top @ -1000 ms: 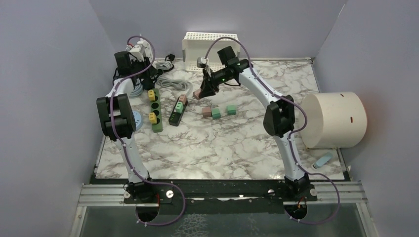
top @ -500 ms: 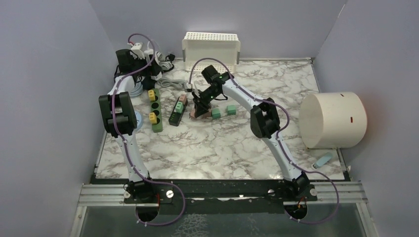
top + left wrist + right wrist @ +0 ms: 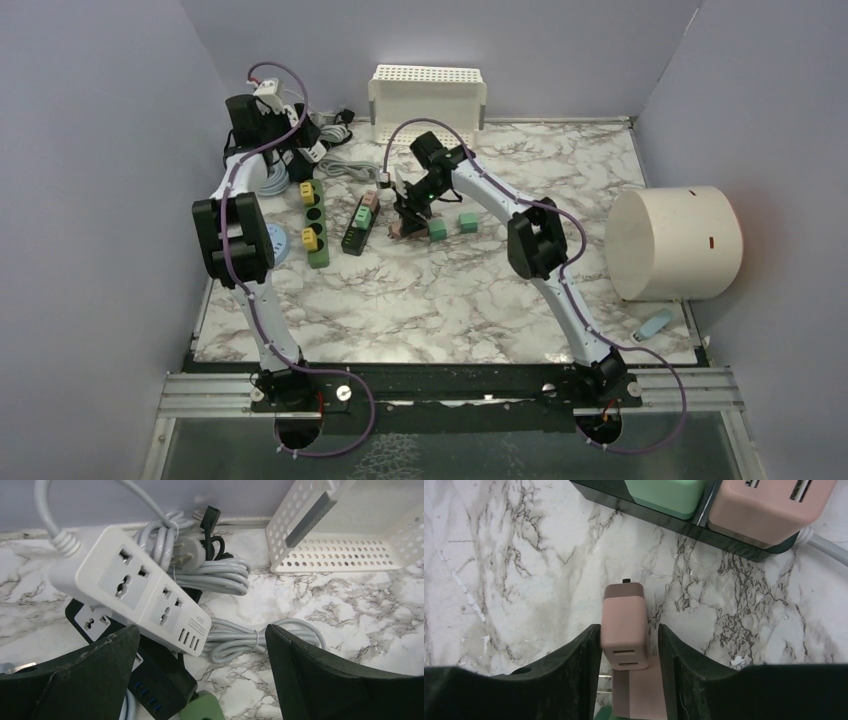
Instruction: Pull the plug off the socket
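The black power strip (image 3: pixel 358 224) lies left of centre with a green plug (image 3: pixel 664 492) and a pink plug (image 3: pixel 769 505) still seated in it. My right gripper (image 3: pixel 405 220) is low over the table just right of the strip. In the right wrist view its jaws (image 3: pixel 629 650) stand slightly apart around a loose pink plug (image 3: pixel 624 625). That plug touches the left finger and has a gap at the right one. It rests on the marble against another pink plug (image 3: pixel 644 690). My left gripper (image 3: pixel 298 150) is wide open and empty above a white power strip (image 3: pixel 132 587).
A green power strip (image 3: pixel 314 222) with yellow plugs lies left of the black one. Two loose green plugs (image 3: pixel 452 226) lie right of my right gripper. Grey cables (image 3: pixel 225 575), a black strip (image 3: pixel 155 680), a white basket (image 3: pixel 427 95) and a cream cylinder (image 3: pixel 675 243) are also here.
My right gripper came down from above the strip with the pink plug and set it on the table by the loose plugs; its jaws have parted. The left gripper shifted slightly at the back.
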You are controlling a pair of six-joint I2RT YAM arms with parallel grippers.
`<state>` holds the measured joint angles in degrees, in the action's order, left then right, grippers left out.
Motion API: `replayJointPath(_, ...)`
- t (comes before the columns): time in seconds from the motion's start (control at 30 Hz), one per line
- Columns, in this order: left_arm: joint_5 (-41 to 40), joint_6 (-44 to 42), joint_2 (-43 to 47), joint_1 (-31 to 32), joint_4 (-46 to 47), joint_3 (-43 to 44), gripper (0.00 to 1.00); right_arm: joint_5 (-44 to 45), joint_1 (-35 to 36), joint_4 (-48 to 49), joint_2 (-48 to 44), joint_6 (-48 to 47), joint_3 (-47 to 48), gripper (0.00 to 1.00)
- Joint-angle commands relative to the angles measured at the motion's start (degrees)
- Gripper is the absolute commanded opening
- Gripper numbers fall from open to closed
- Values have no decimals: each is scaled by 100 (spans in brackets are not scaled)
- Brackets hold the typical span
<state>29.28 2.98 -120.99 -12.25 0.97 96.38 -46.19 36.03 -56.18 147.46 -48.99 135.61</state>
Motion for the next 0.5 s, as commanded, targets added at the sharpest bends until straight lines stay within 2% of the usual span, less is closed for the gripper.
replayJointPath(0.0, -95, -7, 701, -30, 310, -216, 99, 422, 41, 347, 91, 154, 108, 52)
replayJointPath(0.07, -127, -53, 813, -28, 288, -287, 99, 496, 44, 514, 22, 189, 38, 54)
replayJointPath(0.1, -129, -72, 859, -25, 271, -298, 99, 516, 44, 622, -22, 210, -14, 60)
replayJointPath(0.13, -117, -84, 903, -28, 253, -310, 99, 537, 49, 734, -67, 211, -73, 62)
replayJointPath(0.47, 42, -36, 1350, -39, 348, -677, 99, 597, 53, 1202, -508, 258, -303, 64)
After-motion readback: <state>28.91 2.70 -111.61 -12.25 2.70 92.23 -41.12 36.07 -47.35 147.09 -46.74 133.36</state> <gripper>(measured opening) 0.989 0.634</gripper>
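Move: The right gripper still has the pink plug between its fingers, its middle about 1 cm left of and 1 cm below the hand point. From that hand, the other pink plug lies about 4 cm right, the nearest green plug 8 cm right, and the black socket 8 cm left and 2 cm ahead. The open left gripper has the white power strip some 5 cm ahead, 3 cm left and 7 cm below; from this hand the grey cable bundle is about 11 cm right, 2 cm back. Open the right fingers to let the pink plug go and carry that hand about 3 cm forward, low over the table, the back finger staying against the plug and pushing it along while the wrist tips slightly. Meanwhile lift the left gripper, still wide open, some 7 cm up and 2 cm back, away from the white power strip, fingers tipping up a little. ##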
